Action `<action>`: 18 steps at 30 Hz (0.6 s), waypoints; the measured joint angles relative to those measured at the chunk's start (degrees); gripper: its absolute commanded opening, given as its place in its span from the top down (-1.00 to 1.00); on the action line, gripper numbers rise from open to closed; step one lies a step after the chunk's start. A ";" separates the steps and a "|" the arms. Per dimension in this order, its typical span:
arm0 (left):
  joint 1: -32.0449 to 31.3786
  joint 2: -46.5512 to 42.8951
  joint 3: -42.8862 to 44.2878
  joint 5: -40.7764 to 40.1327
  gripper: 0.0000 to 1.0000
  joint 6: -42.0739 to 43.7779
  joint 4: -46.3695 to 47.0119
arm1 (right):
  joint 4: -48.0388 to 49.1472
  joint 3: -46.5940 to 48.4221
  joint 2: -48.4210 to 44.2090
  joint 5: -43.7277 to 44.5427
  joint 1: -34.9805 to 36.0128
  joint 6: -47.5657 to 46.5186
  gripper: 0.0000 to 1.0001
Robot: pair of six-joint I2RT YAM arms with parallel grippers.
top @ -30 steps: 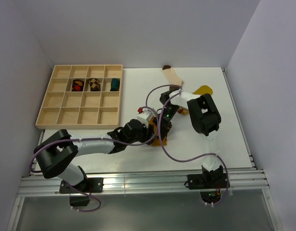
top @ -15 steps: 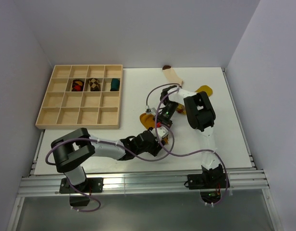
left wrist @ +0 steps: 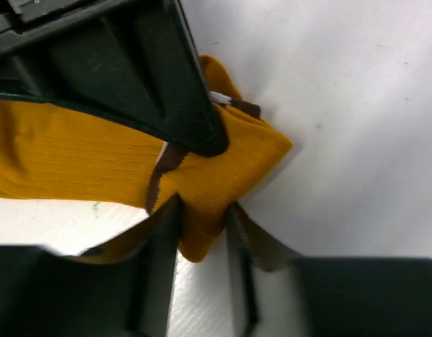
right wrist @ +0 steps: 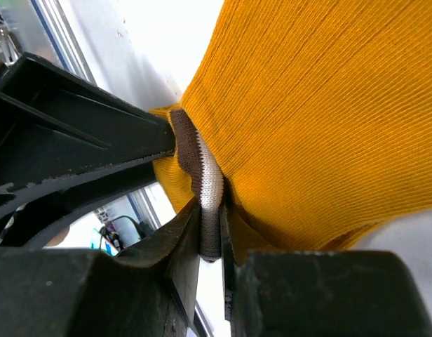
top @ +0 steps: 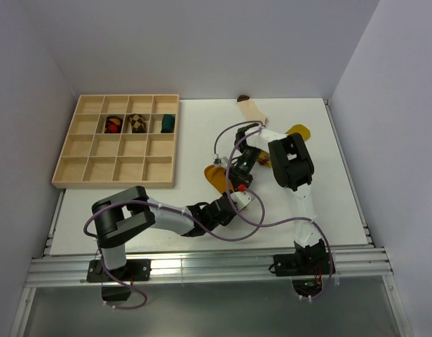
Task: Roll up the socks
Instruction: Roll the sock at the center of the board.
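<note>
A mustard-orange sock (top: 214,175) lies mid-table, left of my two grippers, which meet over it. My right gripper (top: 238,177) is shut on its white-and-dark striped cuff (right wrist: 209,186), and the mustard fabric (right wrist: 307,105) spreads above the fingers. My left gripper (top: 235,199) comes in from the near side. In the left wrist view its jaws (left wrist: 202,210) pinch a folded corner of the mustard sock (left wrist: 76,161), with the right gripper's dark finger (left wrist: 153,77) just above. A cream sock with a brown toe (top: 252,110) lies at the far edge. A bright yellow sock (top: 298,131) shows behind the right arm.
A wooden compartment tray (top: 56,175) stands at the far left. Its second row holds a red-and-dark bundle (top: 113,124), a brown-checkered bundle (top: 136,123) and a teal bundle (top: 167,123). Purple cables loop over the table around both arms.
The left arm has swung its gripper right and toward the near edge, then narrowed its jaws onto the sock's corner. The mustard sock now shows left of the right gripper, which stays shut on the cuff.
</note>
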 measured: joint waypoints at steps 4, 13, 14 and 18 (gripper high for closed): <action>0.07 0.07 0.28 -0.52 0.83 1.14 -0.57 | -0.28 0.09 0.02 -0.02 0.00 -0.28 0.38; 2.71 0.04 3.96 8.31 0.99 -1.55 -6.49 | -0.28 -0.33 -1.77 -0.42 -0.17 2.14 -0.11; 3.87 0.04 4.79 10.82 0.99 -2.78 -7.63 | 1.38 -1.14 -2.97 -0.37 -0.37 2.91 -0.16; 7.72 0.04 7.45 19.23 0.99 -7.89 -12.02 | 11.74 -5.18 -9.73 -0.09 -2.89 7.52 -0.19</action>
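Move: The orange sock's folded cuff lies right at the left fingertips, about 1 cm ahead and 1 cm to their left, practically level; the right fingers are already on it, its middle about 1 cm back from them. From the left hand, the sock's flat body is some 7 cm ahead and 6 cm left, and the yellow sock roughly 18 cm ahead and 15 cm right. The left fingers shut on the folded cuff as the right fingers open and leave forward and up, about 4 cm. ##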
